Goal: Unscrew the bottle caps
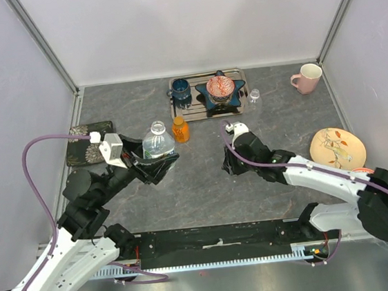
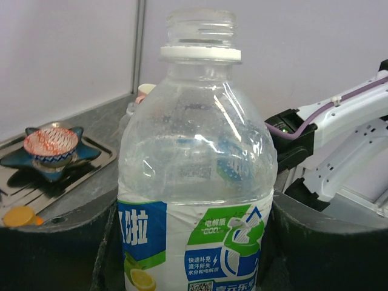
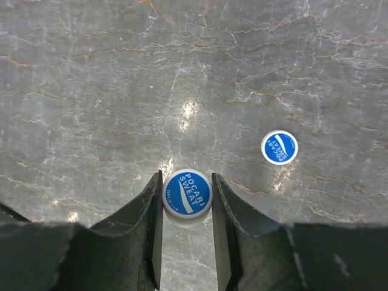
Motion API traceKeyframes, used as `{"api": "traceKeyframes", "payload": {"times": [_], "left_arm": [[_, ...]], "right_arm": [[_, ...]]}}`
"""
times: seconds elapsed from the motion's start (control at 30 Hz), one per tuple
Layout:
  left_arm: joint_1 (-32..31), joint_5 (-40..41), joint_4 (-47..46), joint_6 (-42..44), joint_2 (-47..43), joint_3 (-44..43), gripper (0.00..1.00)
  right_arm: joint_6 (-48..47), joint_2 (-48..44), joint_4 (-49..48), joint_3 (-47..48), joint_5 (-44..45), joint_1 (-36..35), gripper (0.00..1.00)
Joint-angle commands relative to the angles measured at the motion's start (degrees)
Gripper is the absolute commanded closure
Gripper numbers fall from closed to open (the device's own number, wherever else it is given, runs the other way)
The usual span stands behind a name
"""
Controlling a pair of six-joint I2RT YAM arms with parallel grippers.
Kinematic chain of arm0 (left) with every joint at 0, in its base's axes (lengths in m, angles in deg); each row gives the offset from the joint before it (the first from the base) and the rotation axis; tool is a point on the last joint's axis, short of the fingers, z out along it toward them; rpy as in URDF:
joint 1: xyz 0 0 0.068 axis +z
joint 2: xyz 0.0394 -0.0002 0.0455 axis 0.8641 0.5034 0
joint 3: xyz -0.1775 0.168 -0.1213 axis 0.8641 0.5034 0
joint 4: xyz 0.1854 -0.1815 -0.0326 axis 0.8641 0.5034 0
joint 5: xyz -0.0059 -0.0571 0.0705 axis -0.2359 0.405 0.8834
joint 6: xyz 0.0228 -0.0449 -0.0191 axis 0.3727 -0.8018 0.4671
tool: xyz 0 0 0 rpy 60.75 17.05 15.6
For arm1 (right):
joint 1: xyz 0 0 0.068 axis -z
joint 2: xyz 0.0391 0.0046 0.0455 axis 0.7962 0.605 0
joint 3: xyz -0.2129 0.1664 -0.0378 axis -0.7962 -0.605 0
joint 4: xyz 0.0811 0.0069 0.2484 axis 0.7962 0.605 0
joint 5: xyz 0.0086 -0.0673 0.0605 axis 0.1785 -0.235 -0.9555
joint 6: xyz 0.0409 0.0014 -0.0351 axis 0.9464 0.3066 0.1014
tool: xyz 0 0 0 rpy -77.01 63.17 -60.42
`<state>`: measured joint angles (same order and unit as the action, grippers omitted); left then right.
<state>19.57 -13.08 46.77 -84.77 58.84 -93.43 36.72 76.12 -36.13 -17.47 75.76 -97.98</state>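
My left gripper [image 1: 159,157] is shut on a clear water bottle [image 1: 157,141] with a blue, white and green label [image 2: 194,242]. Its threaded neck [image 2: 200,27] is bare, with no cap on it. My right gripper [image 3: 187,200] is shut on a blue cap [image 3: 187,193] printed in white, held low over the grey table; in the top view the right gripper [image 1: 232,164] points down at mid-table. A second blue cap [image 3: 279,147] lies flat on the table to its right. A short orange bottle [image 1: 180,129] with its orange cap [image 2: 19,215] on stands beside the held bottle.
A metal tray [image 1: 204,107] at the back holds a blue mug [image 1: 180,88] and a star-shaped dish with a patterned bowl [image 1: 220,87]. A small clear bottle [image 1: 254,97] stands right of it. Also about: a pink mug [image 1: 307,78], a flowered plate [image 1: 337,148] and a dark dish [image 1: 89,142].
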Motion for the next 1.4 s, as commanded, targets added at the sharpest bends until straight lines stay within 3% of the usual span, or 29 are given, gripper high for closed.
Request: {"api": "traceKeyframes", "payload": {"times": [0.0,0.8,0.93,1.03,1.13,1.37], "left_arm": [[0.22,6.06,2.02,2.74,-1.68,1.99,0.46],[0.22,5.98,3.78,1.77,-3.18,5.15,0.46],[0.22,5.98,4.04,1.77,-3.27,5.24,0.46],[0.22,5.98,4.31,1.94,-3.45,5.51,0.46],[0.22,5.89,4.22,1.94,-3.27,5.68,0.46],[0.22,5.63,3.52,1.51,-3.01,6.21,0.46]], "right_arm": [[2.35,4.79,-7.72,-0.50,0.63,-0.14,1.00],[3.14,25.81,-12.11,3.81,8.37,-0.05,0.97],[3.49,26.34,-12.03,3.46,6.79,-0.14,0.79],[3.75,24.76,-12.03,2.14,6.52,-0.23,0.56],[3.67,22.66,-12.03,0.91,6.44,-0.40,0.45],[3.32,15.38,-12.03,0.73,5.73,-1.02,0.33]]}}
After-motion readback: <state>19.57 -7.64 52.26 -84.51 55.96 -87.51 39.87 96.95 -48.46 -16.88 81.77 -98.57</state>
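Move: The right hand holds the unscrewed cap; the bare spot where it will be set down lies about 5 cm ahead, 2 cm to the left and some 9 cm below. The first cap lies about 7 cm ahead and 4 cm right, equally low. The orange jar stands some 17 cm ahead, 13 cm left, and the uncapped bottle 26 cm ahead, 12 cm right. From the left hand, that spot is roughly 12 cm ahead, 13 cm right and 38 cm below. Down goes the right hand about 9 cm with the cap still pinched, then some 3 cm forward just over the table beside the first cap; there its fingers open, let go of the cap and back off a little over 1 cm. The left hand, its grip on the open bottle unchanged, sinks some 6 cm, still high above the table. ##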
